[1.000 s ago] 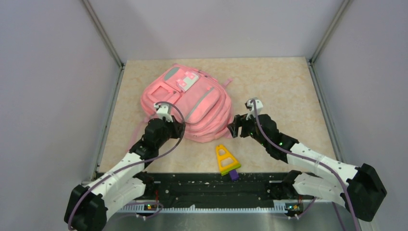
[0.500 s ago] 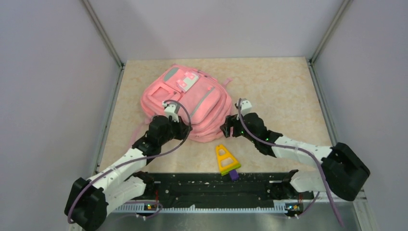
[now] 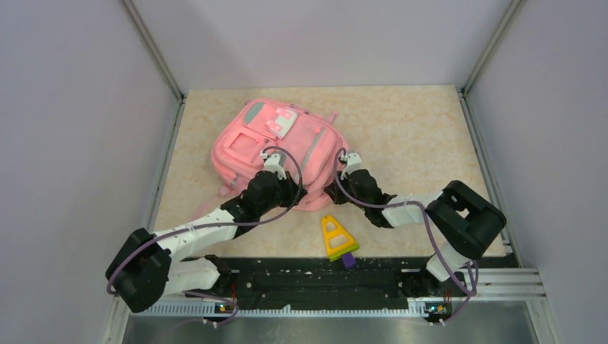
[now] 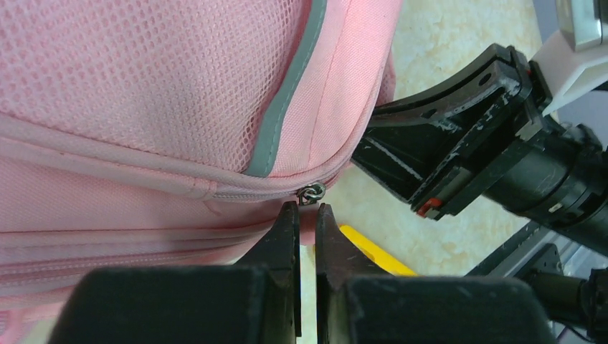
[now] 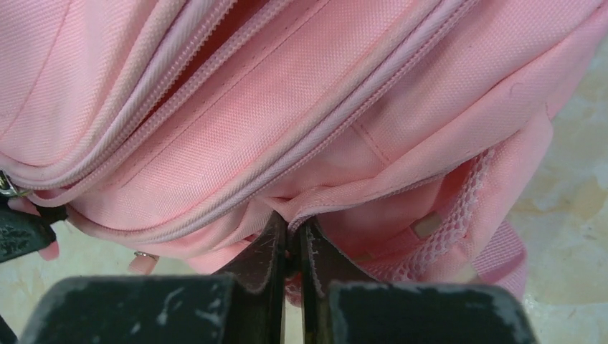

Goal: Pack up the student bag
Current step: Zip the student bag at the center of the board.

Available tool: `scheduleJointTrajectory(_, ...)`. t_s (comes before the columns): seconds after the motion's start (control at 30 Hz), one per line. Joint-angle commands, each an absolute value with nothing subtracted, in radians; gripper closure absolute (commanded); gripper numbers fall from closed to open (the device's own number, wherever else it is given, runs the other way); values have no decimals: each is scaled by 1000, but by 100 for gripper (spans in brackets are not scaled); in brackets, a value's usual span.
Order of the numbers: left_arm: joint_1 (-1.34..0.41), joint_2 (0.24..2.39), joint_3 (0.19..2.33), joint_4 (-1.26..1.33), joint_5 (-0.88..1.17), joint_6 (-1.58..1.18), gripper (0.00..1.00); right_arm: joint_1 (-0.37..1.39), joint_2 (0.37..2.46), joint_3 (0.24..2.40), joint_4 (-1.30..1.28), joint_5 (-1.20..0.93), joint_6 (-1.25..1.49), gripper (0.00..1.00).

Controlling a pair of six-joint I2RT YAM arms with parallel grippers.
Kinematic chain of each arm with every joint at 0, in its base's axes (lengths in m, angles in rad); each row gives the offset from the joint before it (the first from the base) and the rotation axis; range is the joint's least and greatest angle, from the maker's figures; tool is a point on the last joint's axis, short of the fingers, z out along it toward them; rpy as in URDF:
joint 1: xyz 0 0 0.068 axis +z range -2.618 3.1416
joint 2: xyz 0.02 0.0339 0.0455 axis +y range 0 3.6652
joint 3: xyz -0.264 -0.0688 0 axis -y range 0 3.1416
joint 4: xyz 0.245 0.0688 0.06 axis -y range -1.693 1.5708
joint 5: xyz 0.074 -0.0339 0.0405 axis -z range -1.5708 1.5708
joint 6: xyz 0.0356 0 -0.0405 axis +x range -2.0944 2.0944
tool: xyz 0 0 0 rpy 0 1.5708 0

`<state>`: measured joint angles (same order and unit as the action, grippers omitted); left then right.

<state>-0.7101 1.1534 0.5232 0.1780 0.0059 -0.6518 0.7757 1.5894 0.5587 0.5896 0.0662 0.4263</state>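
The pink student bag [image 3: 276, 143] lies front-up on the table, left of the middle. My left gripper [image 3: 307, 195] is at its near edge. In the left wrist view [image 4: 307, 211] it is shut on the pink pull tab under a small metal zipper ring [image 4: 312, 192]. My right gripper [image 3: 332, 192] is right beside it at the bag's near right corner. In the right wrist view [image 5: 292, 222] it is shut on a fold of the bag's fabric [image 5: 315, 204] below the zipper lines. The right gripper's black body also shows in the left wrist view [image 4: 459, 158].
A yellow triangular ruler [image 3: 335, 236] with a purple piece [image 3: 348, 260] at its near end lies on the table just in front of both grippers; its edge shows in the left wrist view [image 4: 369, 251]. Grey walls stand on the left, right and far sides.
Both grippers have moved inward to the bag's near edge and closed on it. The bag's near side has bunched up and shifted slightly away.
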Motion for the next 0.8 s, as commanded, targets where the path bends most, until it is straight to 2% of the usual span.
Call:
scheduleJointTrajectory(0.0,-772,1206,579,355,-101,-794,100,829,1657,603,706,-78,474,100)
scheduleJointTrajectory(0.27,-850,1242,577,393,-260,-876,100,905,1645,587,719,-35,516,100)
scheduleJointTrajectory(0.33,-848,1214,578,327,-297,-863,95,905,1607,572,684,-5,512,100)
scheduleJointTrajectory(0.4,-848,1164,583,231,-347,-865,80,905,1555,555,634,53,497,87)
scheduleJointTrajectory(0.47,-847,1115,591,104,-393,-858,60,906,1494,536,569,96,480,73)
scheduleJointTrajectory(0.53,-843,1065,593,15,-406,-831,47,905,1429,517,495,135,464,63)
scheduleJointTrajectory(0.63,-824,1009,602,-132,-397,-806,39,905,1327,498,405,186,440,49)
scheduleJointTrajectory(0.77,-769,964,620,-246,-360,-800,35,909,1214,507,329,202,410,44)
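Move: The left fingers already hold the student bag's zip pull, its slider about 1 cm ahead and 1 cm to the right; the grey stripe's middle is some 11 cm ahead, 2 cm right. The yellow triangle lies about 11 cm back, 10 cm right and 9 cm below. The right fingers are shut on the bag's lower fold, right at the hand point; from there the zip pull is roughly 8 cm left, level fore and aft, and 5 cm higher. Still pinching the zip pull, the left hand draws it about 1.5 cm forward and as much to the right, turning counter-clockwise, then opens and backs off left some 5 cm and up about 2. The right hand, keeping its grip on the fold, shifts 2 cm left, then lets go and retreats back and up about 4 cm each, easing right again. ##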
